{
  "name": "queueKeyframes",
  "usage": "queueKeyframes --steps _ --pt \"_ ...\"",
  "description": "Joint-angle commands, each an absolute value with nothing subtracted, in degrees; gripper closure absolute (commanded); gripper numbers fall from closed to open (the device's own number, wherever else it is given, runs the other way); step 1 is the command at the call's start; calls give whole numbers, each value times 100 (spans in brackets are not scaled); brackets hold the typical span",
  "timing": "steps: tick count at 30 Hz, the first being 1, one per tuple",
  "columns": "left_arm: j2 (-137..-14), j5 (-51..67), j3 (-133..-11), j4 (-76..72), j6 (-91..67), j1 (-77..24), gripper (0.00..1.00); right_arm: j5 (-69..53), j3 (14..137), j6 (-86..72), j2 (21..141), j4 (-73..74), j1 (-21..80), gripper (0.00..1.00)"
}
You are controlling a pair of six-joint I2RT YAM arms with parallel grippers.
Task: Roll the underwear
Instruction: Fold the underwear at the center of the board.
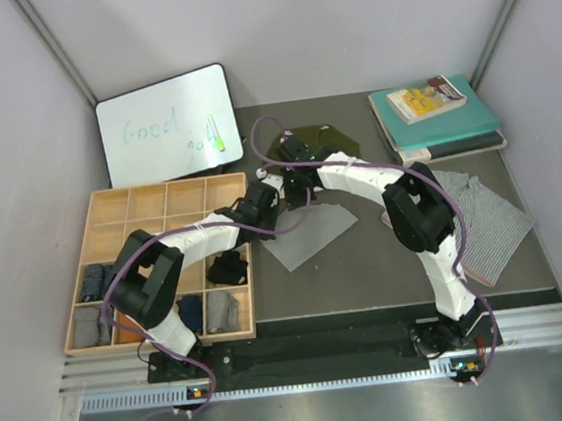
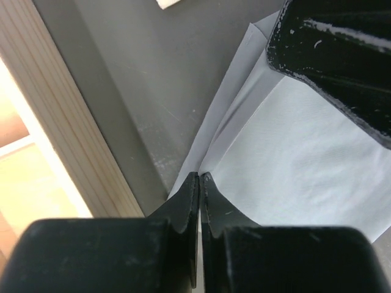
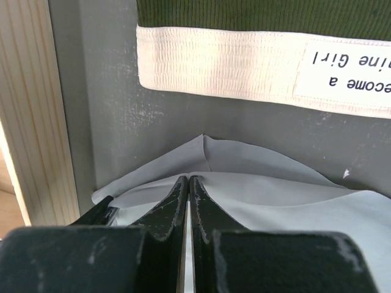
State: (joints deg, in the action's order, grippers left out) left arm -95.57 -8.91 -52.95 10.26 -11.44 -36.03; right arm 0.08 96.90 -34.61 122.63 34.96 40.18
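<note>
The plain light grey underwear (image 1: pixel 312 233) lies on the dark table just right of the tray. My left gripper (image 2: pixel 200 176) is shut, pinching that grey cloth (image 2: pixel 293 159) at its far left corner. My right gripper (image 3: pixel 188 179) is shut too, holding a raised fold of the grey cloth (image 3: pixel 269 183) close beside the left one. Both grippers meet over the cloth's far corner (image 1: pixel 278 199). The olive green underwear (image 1: pixel 317 146) with its cream waistband (image 3: pixel 232 61) lies just beyond. The grey-and-white patterned underwear (image 1: pixel 485 214) lies flat at the right.
A wooden compartment tray (image 1: pixel 110 210), holding several rolled garments, stands at the left, its rim (image 2: pixel 67 146) close to both grippers. A whiteboard (image 1: pixel 166 122) leans at the back. Teal books (image 1: pixel 437 119) are stacked at the back right.
</note>
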Motion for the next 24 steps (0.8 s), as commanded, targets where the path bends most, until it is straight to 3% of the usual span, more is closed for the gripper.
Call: queueKeyframes --steps 1,3,4,5,6,7,10,14,24 --pt "-9615 -1090 -5493 897 -949 -3577 88 26 10133 -3384 12358 3454 3902 98" --pt "-9589 -1142 -5493 862 -914 -3577 79 26 10169 -3384 12349 3445 3867 91" --pt "-9580 -1160 -5484 844 -905 -3577 72 18 10204 -3384 12349 3428 3850 79" --pt "-9563 -1178 -5484 818 -897 -3577 67 -122 10230 -3375 12340 3428 3815 74" --pt "-9545 -1186 -5476 791 -896 -3577 65 -158 10257 -3375 12331 3419 3806 69" --pt "-9536 -1187 -5484 791 -896 -3577 61 -167 10318 -3366 12296 3419 3797 58" --pt "-9466 -1213 -5458 756 -879 -3577 57 -193 10406 -3305 12165 3428 3753 48" --pt "-9334 -1292 -5379 712 -905 -3577 51 -211 10205 -3217 11805 3507 3630 42" --pt "-9316 -1257 -5160 598 -993 -3577 50 -290 7597 -3006 9969 3226 2734 38"
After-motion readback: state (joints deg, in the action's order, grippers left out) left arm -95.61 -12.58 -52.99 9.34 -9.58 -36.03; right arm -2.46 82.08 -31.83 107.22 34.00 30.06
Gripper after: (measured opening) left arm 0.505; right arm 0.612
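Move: Both hands are shut on the folded-over edge of the grey underwear. Its middle lies about 9 cm to the left hand's right and level ahead; from the right hand it is some 5 cm back and 4 cm right. The olive underwear's middle is about 10 cm ahead of the right hand and 7 cm right. The black garment in the tray sits 9 cm left and 6 cm back of the left hand. Both hands open and release the folded edge; the right rises about 3 cm, then swings 9 cm right. ##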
